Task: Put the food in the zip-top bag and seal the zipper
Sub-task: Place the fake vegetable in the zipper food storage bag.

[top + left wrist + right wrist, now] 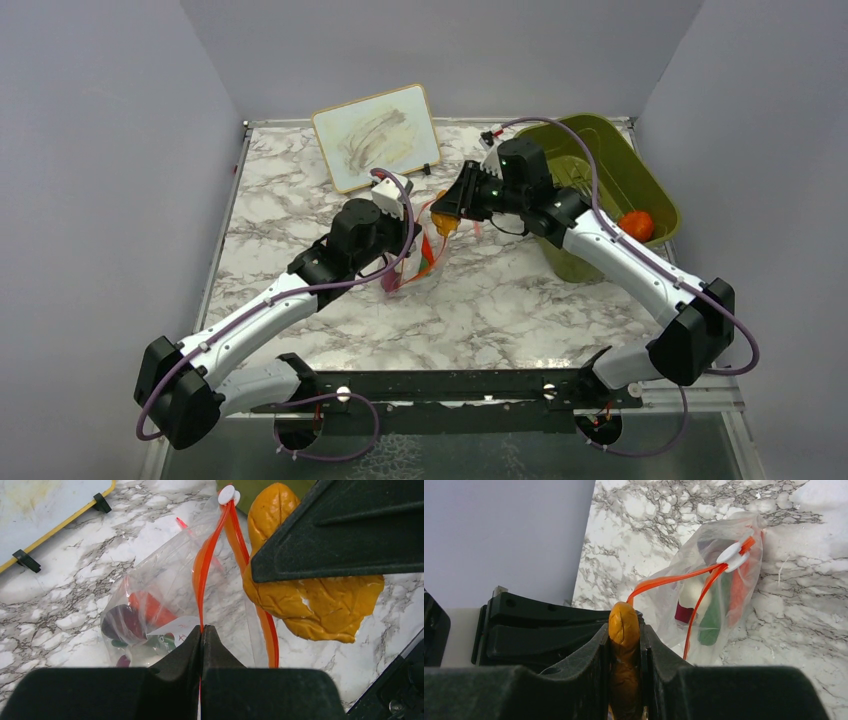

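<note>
The clear zip-top bag (425, 258) hangs from my left gripper over mid-table with its mouth open. It holds a dark purple piece (122, 622), an orange-red carrot piece (150, 607) and green bits (165, 640). My left gripper (202, 630) is shut on one side of the red-orange zipper (202, 575), whose white slider (227, 494) sits at the far end. My right gripper (624, 635) is shut on a wrinkled yellow-orange food piece (624, 625) and holds it just above the bag's mouth (310, 600). An orange ball (636, 225) lies in the bin.
An olive-green bin (640, 165) stands at the back right, under the right arm. A small whiteboard (378, 135) leans at the back centre. Grey walls close in the left, right and back of the marble table (500, 300).
</note>
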Controlling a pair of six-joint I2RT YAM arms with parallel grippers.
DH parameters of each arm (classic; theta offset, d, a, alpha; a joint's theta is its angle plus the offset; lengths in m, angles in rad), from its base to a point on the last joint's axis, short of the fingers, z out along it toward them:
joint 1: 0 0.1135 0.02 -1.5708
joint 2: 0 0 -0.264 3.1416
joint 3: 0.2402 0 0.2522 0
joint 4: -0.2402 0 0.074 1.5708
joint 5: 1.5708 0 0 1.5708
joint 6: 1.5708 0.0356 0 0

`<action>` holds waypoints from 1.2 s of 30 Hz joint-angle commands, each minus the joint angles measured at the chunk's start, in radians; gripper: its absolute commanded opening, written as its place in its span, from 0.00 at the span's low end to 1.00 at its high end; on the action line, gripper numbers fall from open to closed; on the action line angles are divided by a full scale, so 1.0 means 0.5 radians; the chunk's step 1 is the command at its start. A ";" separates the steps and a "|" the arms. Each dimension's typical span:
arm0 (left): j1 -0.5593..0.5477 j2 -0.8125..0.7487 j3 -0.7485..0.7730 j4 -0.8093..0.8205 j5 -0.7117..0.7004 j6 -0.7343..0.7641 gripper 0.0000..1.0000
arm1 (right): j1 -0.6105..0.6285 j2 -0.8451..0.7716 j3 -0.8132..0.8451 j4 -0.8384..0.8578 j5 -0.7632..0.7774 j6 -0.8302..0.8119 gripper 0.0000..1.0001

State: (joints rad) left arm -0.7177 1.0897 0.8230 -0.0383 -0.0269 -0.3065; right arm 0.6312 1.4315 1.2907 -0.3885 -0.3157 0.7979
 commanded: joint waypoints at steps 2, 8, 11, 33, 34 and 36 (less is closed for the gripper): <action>-0.006 -0.013 0.059 0.041 0.053 -0.043 0.00 | 0.069 0.021 -0.027 0.021 0.206 0.146 0.20; -0.006 -0.010 0.072 0.031 0.095 -0.052 0.00 | 0.089 0.084 -0.008 -0.063 0.286 0.158 0.22; -0.006 -0.024 0.056 0.061 0.103 -0.066 0.00 | 0.092 0.122 0.009 -0.110 0.343 0.175 0.26; -0.006 -0.059 -0.057 0.168 0.083 -0.018 0.00 | 0.109 -0.028 0.009 0.013 0.108 -0.407 0.47; -0.006 -0.066 -0.052 0.161 0.080 -0.005 0.00 | 0.109 -0.055 -0.004 0.019 0.116 -0.450 0.47; -0.006 -0.086 -0.058 0.160 0.071 0.014 0.00 | 0.109 -0.116 -0.021 0.001 0.197 -0.518 0.47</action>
State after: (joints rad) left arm -0.7177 1.0821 0.8051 0.0177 0.0326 -0.3374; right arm 0.6800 1.4536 1.2892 -0.4358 -0.2089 0.6800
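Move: The right gripper already holds the orange pepper just over the zip bag's open mouth, whose middle is about 3 cm to its left, 3 cm back and 5 cm below. The food already in the bag lies roughly 8 cm left, 1 cm ahead and 20 cm down. The red pen lies about 10 cm ahead, 5 cm right and 21 cm down. From the left gripper, pinching the bag's rim, the mouth's middle is some 4 cm right, 2 cm back and 3 cm below. Lower the right gripper about 5 cm into the bag's mouth, tipping the fingers a little farther down, and open them on the way to let go of the orange pepper. Then, with the fingers open, raise it about 3 cm and let the wrist tip back up. Keep the left gripper shut on the rim, easing it about a centimetre right and slightly up. ##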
